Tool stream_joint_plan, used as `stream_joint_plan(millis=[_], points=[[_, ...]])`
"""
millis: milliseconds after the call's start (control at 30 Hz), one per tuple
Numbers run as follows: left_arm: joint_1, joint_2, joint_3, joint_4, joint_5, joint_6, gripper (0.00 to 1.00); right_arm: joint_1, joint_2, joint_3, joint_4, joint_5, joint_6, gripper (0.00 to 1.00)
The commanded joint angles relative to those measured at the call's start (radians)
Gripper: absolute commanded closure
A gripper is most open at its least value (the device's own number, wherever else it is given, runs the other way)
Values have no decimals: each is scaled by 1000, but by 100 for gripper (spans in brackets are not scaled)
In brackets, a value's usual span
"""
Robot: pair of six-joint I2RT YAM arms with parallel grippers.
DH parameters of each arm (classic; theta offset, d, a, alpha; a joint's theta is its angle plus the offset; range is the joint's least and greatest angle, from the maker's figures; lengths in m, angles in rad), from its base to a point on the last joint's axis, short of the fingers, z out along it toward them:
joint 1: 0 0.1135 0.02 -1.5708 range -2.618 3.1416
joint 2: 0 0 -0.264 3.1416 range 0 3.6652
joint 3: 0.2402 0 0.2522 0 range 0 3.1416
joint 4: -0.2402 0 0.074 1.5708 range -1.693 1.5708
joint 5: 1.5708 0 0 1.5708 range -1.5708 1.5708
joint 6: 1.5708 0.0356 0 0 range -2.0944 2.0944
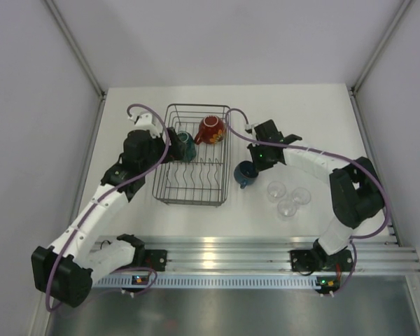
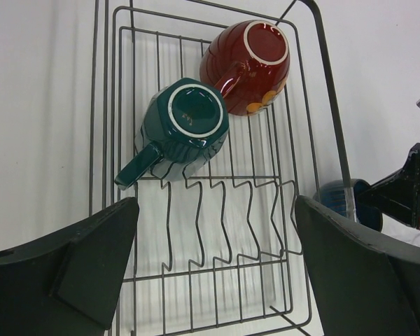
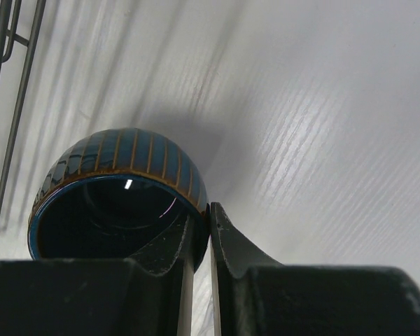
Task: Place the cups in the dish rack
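The dish rack [image 1: 189, 201] stands mid-table. Inside it a teal mug [image 1: 184, 145] and a red patterned cup [image 1: 211, 129] lie mouth-down at the far end; the left wrist view shows the teal mug [image 2: 189, 126] and the red cup [image 2: 248, 63] side by side. My left gripper [image 2: 215, 210] hangs open above the rack's prongs, holding nothing. The dark-blue cup [image 1: 246, 173] sits on the table just right of the rack. My right gripper [image 3: 208, 217] is shut on the rim of this dark-blue cup [image 3: 119, 164], one finger inside and one outside.
Three small clear glasses [image 1: 276, 189], [image 1: 300, 196], [image 1: 287, 207] stand on the table right of the blue cup, close to the right arm. The rack's wire side [image 3: 17, 105] is just left of the blue cup. White walls enclose the table.
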Motion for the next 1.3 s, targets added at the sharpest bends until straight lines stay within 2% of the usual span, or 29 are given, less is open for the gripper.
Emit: stream_joint_plan(millis=[0, 200, 400, 567, 767, 967, 1267], points=[[9, -38, 45, -2, -12, 1, 1, 16, -65, 62, 23, 16, 17, 100], [10, -10, 74, 21, 63, -69, 1, 9, -120, 148, -25, 73, -1, 100], [12, 37, 52, 159, 262, -186, 1, -7, -181, 265, -43, 142, -6, 100], [12, 97, 37, 277, 372, -325, 2, -14, -235, 280, 44, 184, 37, 100], [10, 140, -66, 596, 475, -566, 3, -13, -309, 199, 269, 211, 147, 100], [-17, 154, -167, 872, 407, -778, 4, 9, -366, 92, 470, 276, 237, 100], [-128, 194, -187, 987, 215, -1000, 4, 130, -405, -52, 822, 464, 243, 100]])
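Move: The blue cup is already in the right fingers, its middle about 4 cm left of that hand and 2 cm lower; the dish rack's middle is some 20 cm to that hand's left and 3 cm ahead. The red mug lies 12 cm ahead, 14 cm left; the clear glasses 8 cm back, 10 cm right. From the open left hand the blue cup is roughly 20 cm right and 18 cm below, and the green mug 6 cm ahead, 14 cm below. Keeping its pinch on the blue cup's rim, the right hand carries the cup up beside the rack by about 21 cm and some 7 cm forward, fingers tilting up out of their downward point. The left hand, open and touching nothing, swings right over the rack and up towards the cup, rolling nearly 60 degrees so its left side dips. ##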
